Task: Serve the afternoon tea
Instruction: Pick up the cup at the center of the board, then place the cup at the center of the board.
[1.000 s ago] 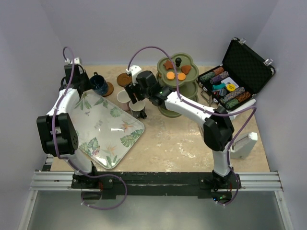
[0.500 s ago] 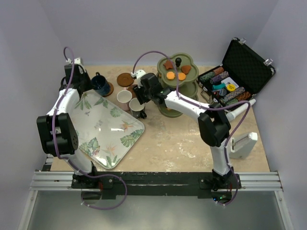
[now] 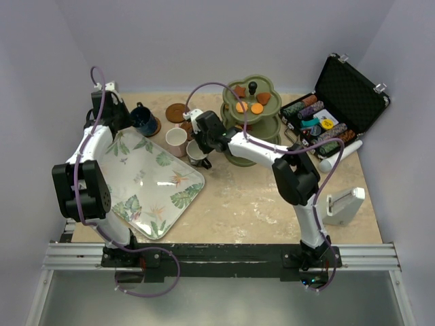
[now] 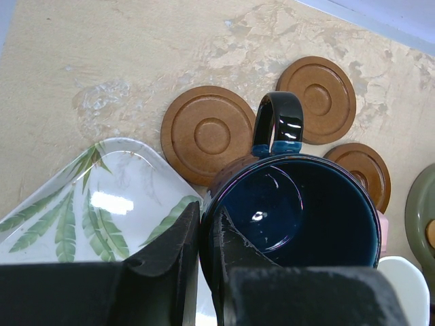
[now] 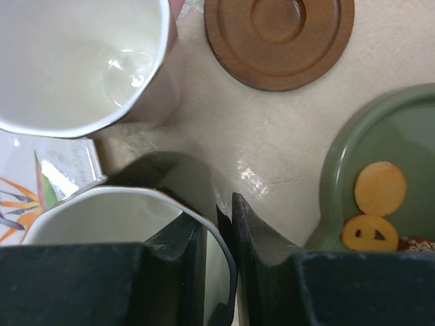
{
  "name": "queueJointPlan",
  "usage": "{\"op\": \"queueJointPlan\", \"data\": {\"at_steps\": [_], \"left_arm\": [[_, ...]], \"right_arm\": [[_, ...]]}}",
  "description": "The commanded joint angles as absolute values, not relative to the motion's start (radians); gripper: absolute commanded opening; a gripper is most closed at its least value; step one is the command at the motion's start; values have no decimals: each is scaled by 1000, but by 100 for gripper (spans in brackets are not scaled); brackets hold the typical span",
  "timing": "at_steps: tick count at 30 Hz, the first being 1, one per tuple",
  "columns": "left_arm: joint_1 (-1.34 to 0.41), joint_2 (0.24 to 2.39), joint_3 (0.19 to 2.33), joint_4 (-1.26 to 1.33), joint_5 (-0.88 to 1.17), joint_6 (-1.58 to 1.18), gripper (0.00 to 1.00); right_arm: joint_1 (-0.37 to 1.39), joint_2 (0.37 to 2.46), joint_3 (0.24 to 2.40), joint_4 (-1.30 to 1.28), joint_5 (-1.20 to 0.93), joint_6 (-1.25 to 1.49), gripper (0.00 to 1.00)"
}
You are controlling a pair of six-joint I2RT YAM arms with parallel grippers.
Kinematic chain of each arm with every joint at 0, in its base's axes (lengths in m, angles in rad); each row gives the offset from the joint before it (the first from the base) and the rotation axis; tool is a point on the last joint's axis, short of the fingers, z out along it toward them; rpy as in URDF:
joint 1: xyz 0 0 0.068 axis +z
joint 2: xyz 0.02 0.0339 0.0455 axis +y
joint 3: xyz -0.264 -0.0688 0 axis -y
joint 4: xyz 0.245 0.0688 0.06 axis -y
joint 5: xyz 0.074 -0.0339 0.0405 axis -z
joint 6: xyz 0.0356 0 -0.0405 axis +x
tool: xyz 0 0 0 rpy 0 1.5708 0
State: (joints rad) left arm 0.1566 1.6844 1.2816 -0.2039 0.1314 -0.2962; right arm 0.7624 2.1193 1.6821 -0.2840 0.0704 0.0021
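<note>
My left gripper is shut on the rim of the navy cup, one finger inside and one outside. The cup sits at the back left, beside the tray's far corner. Three brown saucers lie around it. In the middle, my right gripper is shut on the rim of the cream cup, which stands on the table. The pinkish-white cup stands just beside it. The olive-green stand carries orange and brown biscuits.
A leaf-patterned white tray lies at the left front. An open black case of poker chips sits at the back right. A white box-like object stands near the right edge.
My right gripper has closed from wide open onto the cream cup's rim, and its wrist has moved down and slightly right and toward the front. The left arm and navy cup have not moved.
</note>
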Motion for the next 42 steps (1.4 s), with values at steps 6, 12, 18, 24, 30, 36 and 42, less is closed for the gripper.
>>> {"op": "queueJointPlan", "data": {"at_steps": [6,12,18,24,30,36,42], "left_arm": [[155,1635,1313,-120,176,-318,0],[156,1634,1313,-118,186,-321,0],[156,1634,1316,-121,196,-322,0],[155,1628,1318,-121,199,-324,0],[153,1624,1318,-121,201,-325,0],[153,1621,1318,-121,201,-324,0],[155,1623,1316,-121,202,-324,0]], "right_arm": [[759,1899,1683,-412,232,46,0],[796,1781,1547,-483,222,116,0],[890,1680,1408,-512,158,201,0],[952,1623,1352,-497,129,264,0],[1020,1632,1298,-434,109,311,0],[1091,1678,1304,-402,130,324,0],[1134,1733,1321,-405,166,328,0]]}}
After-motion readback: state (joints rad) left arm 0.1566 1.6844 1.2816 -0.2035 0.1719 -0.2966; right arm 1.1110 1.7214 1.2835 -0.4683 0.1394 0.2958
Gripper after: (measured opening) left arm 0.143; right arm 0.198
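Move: The right hand already pinches the rim of the white cup. The bare table beside the tray's near right edge lies about 24 cm back and 3 cm left of it, some 8 cm below. The pinkish cup stands level with this hand, 10 cm to its left. The tray's middle is 17 cm back and 23 cm left, and the nearest coaster 7 cm ahead and 4 cm left. From the left hand, that bare table is roughly 34 cm back, 25 cm right and 15 cm lower. Off to the right and upward first, the right hand carries the white cup about 6 cm clear of the pinkish cup while rising some 6 cm. It then swings back towards the robot, sinking and drifting left again beside the tray's near right edge, about 21 cm back in all. The fingers keep their pinch on the rim and tip some 10 degrees steeper. ##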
